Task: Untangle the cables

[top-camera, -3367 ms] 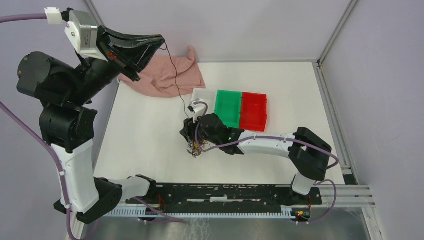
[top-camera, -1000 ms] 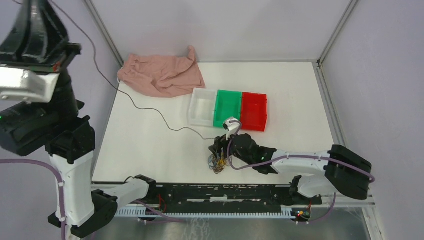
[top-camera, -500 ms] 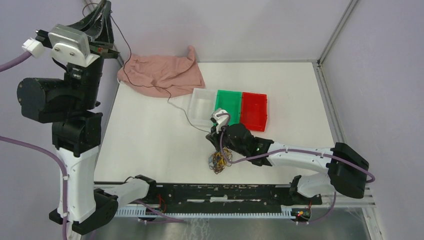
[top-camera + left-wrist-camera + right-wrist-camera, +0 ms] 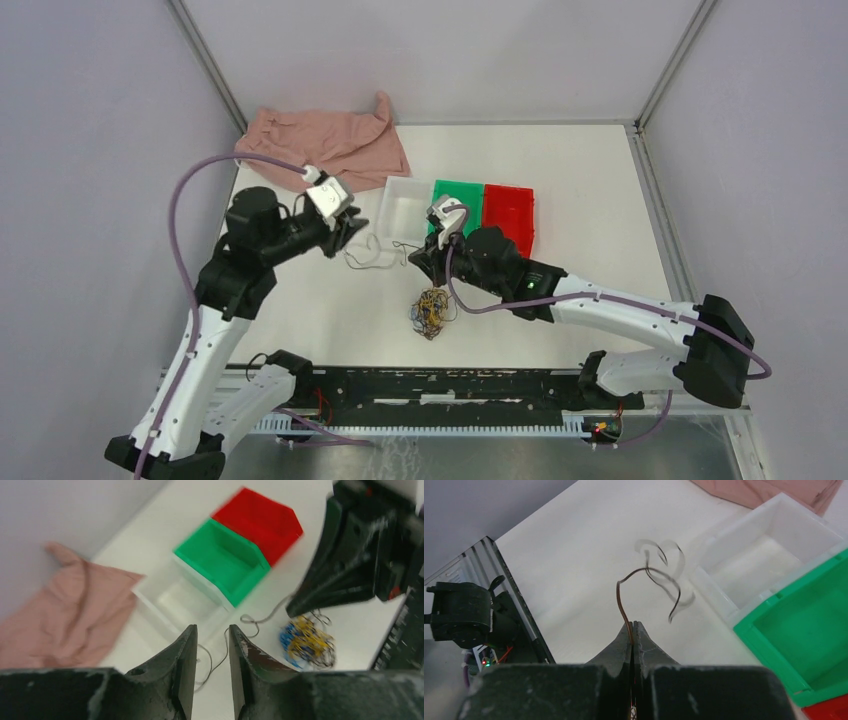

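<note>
The tangle of yellow, blue and dark cables (image 4: 432, 312) lies on the white table near the front; it also shows in the left wrist view as the tangle (image 4: 305, 642). One dark brown cable (image 4: 372, 252) runs loose in loops from it toward the white bin. My right gripper (image 4: 416, 258) is high above the tangle, shut on that brown cable (image 4: 624, 600), which rises from my right gripper's (image 4: 632, 625) closed tips. My left gripper (image 4: 348, 228) hovers left of the white bin. In its wrist view the left gripper (image 4: 212, 630) is open with a narrow gap, the brown strand (image 4: 209, 656) hanging loose in the air, not held.
Three bins stand side by side behind the grippers: white bin (image 4: 404, 210), green bin (image 4: 458, 205), red bin (image 4: 510, 220). A pink cloth (image 4: 330, 145) lies at the back left corner. Walls close the table at the back and both sides.
My left arm swung down from high at the back left to a spot well above the table beside the white bin and let go of the brown cable. My right gripper shut on that cable above the tangle.
</note>
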`<state>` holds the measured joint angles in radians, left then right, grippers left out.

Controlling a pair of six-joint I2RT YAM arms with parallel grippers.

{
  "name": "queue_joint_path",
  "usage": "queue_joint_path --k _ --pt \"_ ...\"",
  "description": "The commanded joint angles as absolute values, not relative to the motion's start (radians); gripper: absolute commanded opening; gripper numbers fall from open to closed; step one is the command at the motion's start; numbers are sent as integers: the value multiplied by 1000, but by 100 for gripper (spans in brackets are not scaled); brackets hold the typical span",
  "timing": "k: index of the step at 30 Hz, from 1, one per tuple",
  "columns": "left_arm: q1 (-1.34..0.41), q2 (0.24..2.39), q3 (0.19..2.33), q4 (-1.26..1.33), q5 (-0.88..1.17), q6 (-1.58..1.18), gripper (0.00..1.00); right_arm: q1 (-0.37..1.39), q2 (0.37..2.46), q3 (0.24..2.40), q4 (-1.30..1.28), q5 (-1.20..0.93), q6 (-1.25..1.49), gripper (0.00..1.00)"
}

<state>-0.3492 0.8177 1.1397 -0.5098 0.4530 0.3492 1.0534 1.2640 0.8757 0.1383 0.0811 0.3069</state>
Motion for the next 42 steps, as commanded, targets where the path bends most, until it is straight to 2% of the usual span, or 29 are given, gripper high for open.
queue_joint_path --k 1,9,13,19,24,29,30,32,33,37,42 --pt "-348 748 1023 -551 727 412 43 1052 1251 937 124 -13 298 0" --pt "-364 786 968 -608 780 563 62 1051 1307 1011 78 -123 298 0" --pt "-391 805 999 -699 832 644 64 1051 1329 1032 81 -133 313 0" --pt "-435 807 982 -743 805 757 61 1052 1352 1040 102 -176 338 0" --pt "-445 797 946 -697 758 807 49 1051 1355 1039 114 -213 354 0" --pt "-447 770 908 -621 709 840 48 1052 1358 1040 114 -250 365 0" --pt "-447 769 907 -616 702 856 51 1051 1357 1038 112 -255 365 0" --pt "-447 752 893 -577 679 872 65 1051 1355 1033 110 -263 364 0" --pt "-448 734 881 -541 664 872 67 1052 1353 1033 107 -264 363 0" --pt "-448 665 856 -486 680 905 71 1051 1352 1031 101 -264 361 0" --pt "-449 686 878 -578 708 943 70 1052 1358 1039 123 -274 377 0"
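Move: The stretch of brown cable pinched in the right fingers is what the left hand goes for: it lies about 8 cm to the left hand's right, 3 cm back and some 13 cm lower. From the right hand that stretch is right at the pads. The cable tangle is about 7 cm back from the right hand, 4 cm to its right and 19 cm below. The white bin's middle is roughly 15 cm ahead of the right hand, 2 cm to its left and 18 cm below. No new contact shows: the left hand closes in on the brown cable at the right fingertips, dropping quickly by 8 cm, then going back about 6 cm and somewhat right. It sinks a little more before rising slightly, swinging some 25 degrees clockwise, rolling left side up and opening wide. The right fingers stay shut on the cable and carry it about 5 cm back and 4 cm left to meet the left hand, turning counter-clockwise. ##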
